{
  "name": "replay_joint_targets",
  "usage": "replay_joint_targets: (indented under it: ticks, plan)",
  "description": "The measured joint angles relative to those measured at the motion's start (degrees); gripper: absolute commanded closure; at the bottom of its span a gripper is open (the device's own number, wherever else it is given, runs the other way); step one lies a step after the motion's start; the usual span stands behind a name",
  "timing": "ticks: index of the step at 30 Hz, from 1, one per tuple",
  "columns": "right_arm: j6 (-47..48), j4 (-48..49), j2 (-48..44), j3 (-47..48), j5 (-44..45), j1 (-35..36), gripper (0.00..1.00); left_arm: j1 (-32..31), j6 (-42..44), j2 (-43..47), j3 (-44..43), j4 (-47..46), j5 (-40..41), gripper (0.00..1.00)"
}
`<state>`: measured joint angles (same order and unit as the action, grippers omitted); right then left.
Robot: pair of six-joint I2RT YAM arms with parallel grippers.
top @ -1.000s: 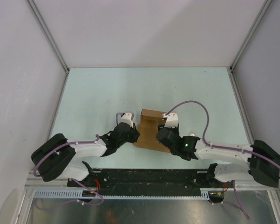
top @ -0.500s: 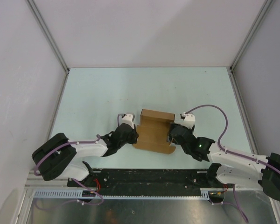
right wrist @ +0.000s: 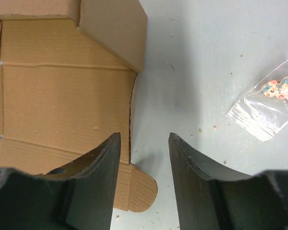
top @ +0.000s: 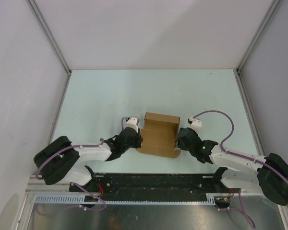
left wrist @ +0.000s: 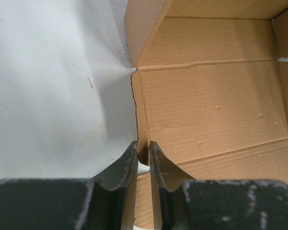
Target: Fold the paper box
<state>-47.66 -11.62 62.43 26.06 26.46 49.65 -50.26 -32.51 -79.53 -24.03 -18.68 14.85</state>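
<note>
The paper box [top: 158, 136] is a brown cardboard sheet, partly folded, lying on the pale table between my two arms, with its back wall [top: 161, 118] raised. My left gripper [top: 139, 140] is at the box's left edge. In the left wrist view it [left wrist: 143, 149] is shut on the thin upright left flap of the box [left wrist: 206, 105]. My right gripper [top: 179, 142] is at the box's right edge. In the right wrist view it [right wrist: 144, 146] is open, and the right edge of the box [right wrist: 62, 96] runs between the fingers close to the left one. A rounded tab [right wrist: 141, 189] pokes out below.
A small clear plastic bag [right wrist: 266, 108] with a coloured scrap inside lies on the table to the right of the right gripper. White enclosure walls [top: 38, 57] close in the table on three sides. The black base rail [top: 153, 182] runs along the near edge.
My right gripper has moved off the top of the box to its right edge and stands open there. The left gripper has kept its hold and place.
</note>
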Motion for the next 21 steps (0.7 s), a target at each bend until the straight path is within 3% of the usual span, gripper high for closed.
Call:
replay_joint_targets:
  ticks: [5, 9, 12, 13, 16, 21]
  plan:
    - [-0.04, 2.45, 0.83, -0.79, -2.38, -1.38, 0.68, -0.07, 0.00, 0.00, 0.00, 0.00, 0.02, 0.80]
    - [0.33, 5.53, 1.44, -1.66, -4.66, -2.29, 0.87, -0.11, -0.02, 0.00, -0.09, 0.00, 0.02, 0.78]
    - [0.37, 7.63, 1.81, -2.64, -6.08, -2.82, 0.99, -0.15, -0.02, 0.02, -0.11, 0.02, 0.02, 0.66]
    - [0.55, 7.87, 1.88, -2.73, -6.25, -2.91, 1.00, -0.20, -0.04, 0.02, -0.11, 0.02, 0.04, 0.58]
    - [0.96, 8.92, 2.34, -2.80, -6.43, -3.06, 1.00, -0.26, 0.09, 0.28, -0.11, 0.15, 0.09, 0.48]
    - [1.66, 9.49, 2.51, -2.80, -6.43, -3.26, 1.00, -0.26, 0.07, 2.49, -0.11, 0.52, 1.11, 0.44]
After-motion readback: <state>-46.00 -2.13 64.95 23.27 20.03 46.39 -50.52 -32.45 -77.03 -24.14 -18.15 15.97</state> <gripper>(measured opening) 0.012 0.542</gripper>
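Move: The right hand's open fingers are set about the near end of the box's upright right side flap, whose middle is roughly 3 cm ahead, 1 cm to the left and a centimetre lower. From this hand the raised back wall is about 9 cm ahead and 8 cm left, the plastic bag 4 cm ahead and 9 cm right. The left hand already pinches the left side flap, its middle about 3 cm ahead and 1 cm left; from that hand the front flap is some 4 cm back and 8 cm right. Leftward by a bit over 1 cm, easing down and forward about 1 cm each, the right hand shuts its fingers fully on the near part of the right side flap, rolling slightly so its left side rises. The left hand stays put with its grip, then opens to about half, lets go of the left side flap and starts upward, about 1.5 cm. ##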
